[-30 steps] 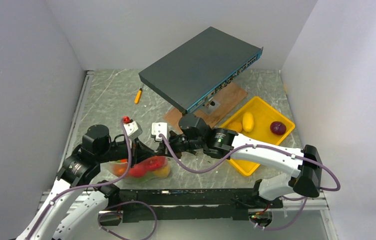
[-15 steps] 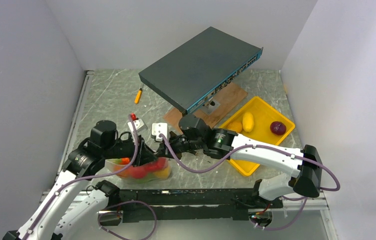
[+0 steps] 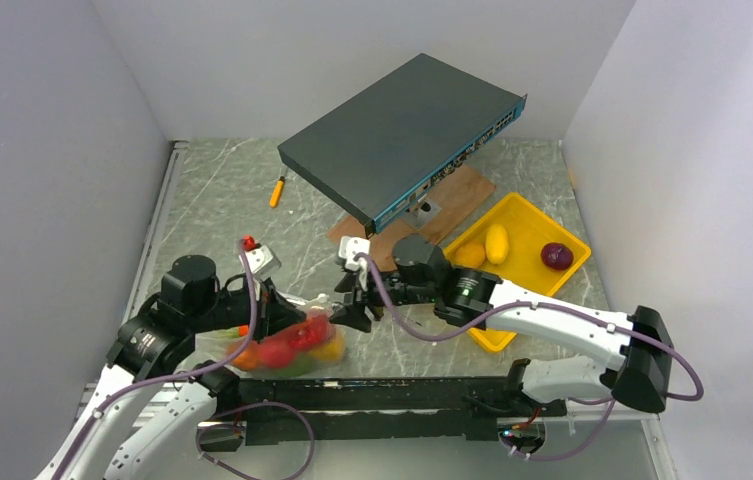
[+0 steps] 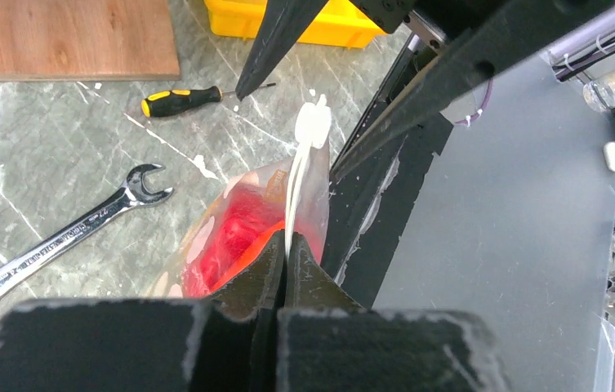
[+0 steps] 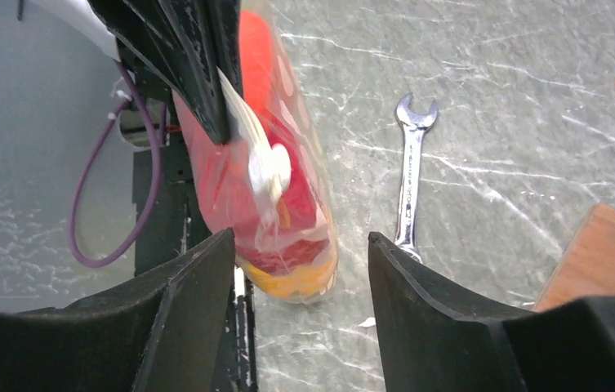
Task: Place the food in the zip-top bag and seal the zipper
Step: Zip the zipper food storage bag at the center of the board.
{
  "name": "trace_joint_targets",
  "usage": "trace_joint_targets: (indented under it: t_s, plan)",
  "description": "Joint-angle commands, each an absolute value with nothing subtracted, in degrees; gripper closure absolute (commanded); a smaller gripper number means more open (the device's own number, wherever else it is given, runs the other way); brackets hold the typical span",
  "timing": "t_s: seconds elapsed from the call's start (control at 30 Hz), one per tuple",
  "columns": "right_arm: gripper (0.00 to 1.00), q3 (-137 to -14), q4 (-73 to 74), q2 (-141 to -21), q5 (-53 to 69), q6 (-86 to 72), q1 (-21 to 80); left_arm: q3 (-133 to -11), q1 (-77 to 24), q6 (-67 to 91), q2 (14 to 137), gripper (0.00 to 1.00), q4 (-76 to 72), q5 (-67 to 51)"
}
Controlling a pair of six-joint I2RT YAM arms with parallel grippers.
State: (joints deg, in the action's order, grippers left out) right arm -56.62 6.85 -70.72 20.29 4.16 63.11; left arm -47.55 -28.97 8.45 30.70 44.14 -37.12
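The zip-top bag holds red, yellow and orange food and hangs tilted near the table's front edge. My left gripper is shut on the whitish zipper at the bag's mouth; in the top view it is at the bag's upper edge. My right gripper stands open just right of the bag, touching nothing; in the top view it is beside the bag's right end. Two yellow potatoes and a purple onion lie in the yellow tray.
A dark network switch leans over a wooden board at the back. A silver wrench and a yellow-handled screwdriver lie on the marble behind the bag. An orange-handled screwdriver lies at the back left.
My right gripper has opened, let go of the bag and drawn back to the right. My left gripper opened briefly, then shut on the zipper strip again, and the bag now hangs tilted.
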Motion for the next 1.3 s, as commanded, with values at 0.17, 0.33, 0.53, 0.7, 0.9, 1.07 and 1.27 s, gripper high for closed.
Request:
trace_joint_targets:
  t_s: [0.17,0.33,0.53,0.7,0.9,1.07,1.27]
  plan:
    - [0.39,-49.9,-15.4,-67.8,34.2,-7.8,60.7,-46.1,-29.2,12.1,28.1,1.00,38.9,-36.6]
    - [0.58,-50.7,-20.4,-71.9,40.0,-12.4,59.6,-45.7,-29.1,13.1,27.1,1.00,38.7,-36.3]
    - [0.67,-49.0,-23.5,-72.9,41.5,-13.8,59.4,-45.7,-29.2,13.0,25.0,1.00,37.9,-37.7]
    - [0.62,-49.3,-24.1,-74.2,41.7,-14.6,59.3,-45.6,-29.2,12.9,24.0,1.00,36.3,-39.0]
    - [1.00,-50.7,-25.4,-76.5,44.4,-15.1,59.3,-46.0,-29.1,13.2,24.4,1.00,36.0,-39.9]
    - [1.00,-49.5,-27.8,-76.5,42.1,-17.4,59.2,-48.8,-29.2,15.0,25.4,0.72,36.1,-38.2]
    - [1.00,-49.4,-30.0,-77.1,46.0,-18.9,59.1,-51.2,-29.1,15.4,28.6,0.49,32.6,-40.1]
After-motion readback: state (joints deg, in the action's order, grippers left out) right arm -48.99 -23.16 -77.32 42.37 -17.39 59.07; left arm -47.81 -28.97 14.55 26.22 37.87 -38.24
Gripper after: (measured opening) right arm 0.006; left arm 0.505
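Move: For the open right hand, the zip bag's white slider is about 4 cm to its left and 2 cm back, at its height. The wrench lies some 12 cm ahead and 9 cm left of this hand, the screwdriver 12 cm ahead and 12 cm right, both about 19 cm lower. The left hand is shut on the zipper strip; the slider is roughly 4 cm to its right, 1 cm ahead and level with it. While the left hand keeps its pinch on the zipper strip, easing only about a centimetre back and up, the right hand goes some 3 cm back and, after a brief dip right, about 3 cm left to the slider end, rising a little and turning roughly 25 degrees so its fingers tip up to nearly level, and it shuts on the strip's end just right of the slider. With the right hand holding there, the left fingers open about halfway, let go of the strip and rise another 2 to 3 cm, staying spread on either side of the zipper. ##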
